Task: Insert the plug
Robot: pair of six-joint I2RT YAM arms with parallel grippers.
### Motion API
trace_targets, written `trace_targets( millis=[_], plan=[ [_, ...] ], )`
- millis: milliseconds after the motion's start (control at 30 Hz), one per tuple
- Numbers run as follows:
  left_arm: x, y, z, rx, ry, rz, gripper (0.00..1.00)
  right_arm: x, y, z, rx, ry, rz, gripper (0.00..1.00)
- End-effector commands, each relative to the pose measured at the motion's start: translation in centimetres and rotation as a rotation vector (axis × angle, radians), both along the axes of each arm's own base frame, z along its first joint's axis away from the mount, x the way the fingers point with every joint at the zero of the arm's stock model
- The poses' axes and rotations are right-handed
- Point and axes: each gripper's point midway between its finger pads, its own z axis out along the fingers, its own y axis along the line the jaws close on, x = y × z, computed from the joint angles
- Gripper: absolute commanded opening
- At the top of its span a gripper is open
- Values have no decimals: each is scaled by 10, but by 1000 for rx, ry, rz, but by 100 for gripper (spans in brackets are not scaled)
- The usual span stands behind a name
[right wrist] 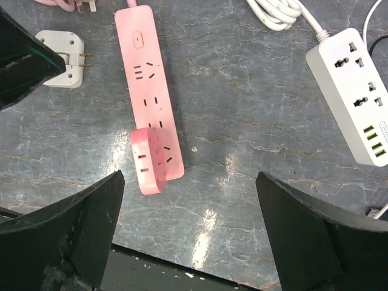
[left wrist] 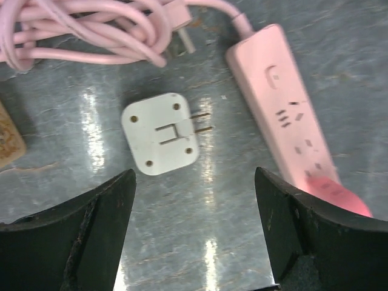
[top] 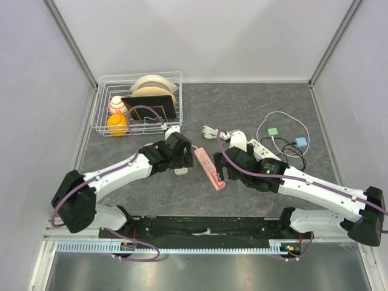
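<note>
The plug (left wrist: 160, 133) is a white square adapter lying flat on the grey table, its two prongs pointing at the pink power strip (left wrist: 285, 115). My left gripper (left wrist: 194, 200) hangs open just above and near it, holding nothing. In the right wrist view the plug (right wrist: 59, 50) lies left of the pink strip (right wrist: 148, 79). A pink adapter (right wrist: 150, 160) sits on the strip's near end. My right gripper (right wrist: 189, 206) is open and empty over bare table right of that end. From above, the plug (top: 180, 171) lies beside the strip (top: 209, 168), under my left gripper.
A coiled pink cable (left wrist: 91, 30) lies beyond the plug. A white power strip (right wrist: 351, 97) with a white cable bundle (top: 210, 131) lies on the right, with small green (top: 273, 130) and blue (top: 301, 143) adapters. A wire basket (top: 100, 103) of dishes stands at back left.
</note>
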Motion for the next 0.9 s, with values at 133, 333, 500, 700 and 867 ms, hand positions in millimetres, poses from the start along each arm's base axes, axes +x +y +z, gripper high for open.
trace_targets(
  millis=[133, 333, 500, 700, 867],
  plan=[
    [30, 18, -23, 289, 11, 27, 86, 2, -1, 5, 38, -42, 10, 99],
    [36, 15, -42, 375, 72, 2, 86, 1, -3, 7, 46, -50, 16, 98],
    [23, 19, -56, 426, 124, -58, 86, -1, -3, 2, 45, -45, 23, 98],
    [3, 29, -68, 510, 173, -144, 86, -1, 5, -1, 50, -30, 46, 98],
    [-14, 42, -66, 532, 197, -151, 86, -2, 6, -4, 50, -22, 52, 98]
  ],
)
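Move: The white plug on the table lies about 8 cm below the left hand, some 2 cm to its left and 1 cm ahead. The pink strip's middle is about 7 cm to this hand's right and level with it; the pink cord bundle is 7 cm left and 7 cm ahead, the wooden block 13 cm left and 1 cm ahead. From the right hand the white plug is about 15 cm left, 6 cm ahead and 15 cm down. The open left hand sinks about 7 cm towards the white plug, easing left and rolling some 25 degrees, left side rising. ##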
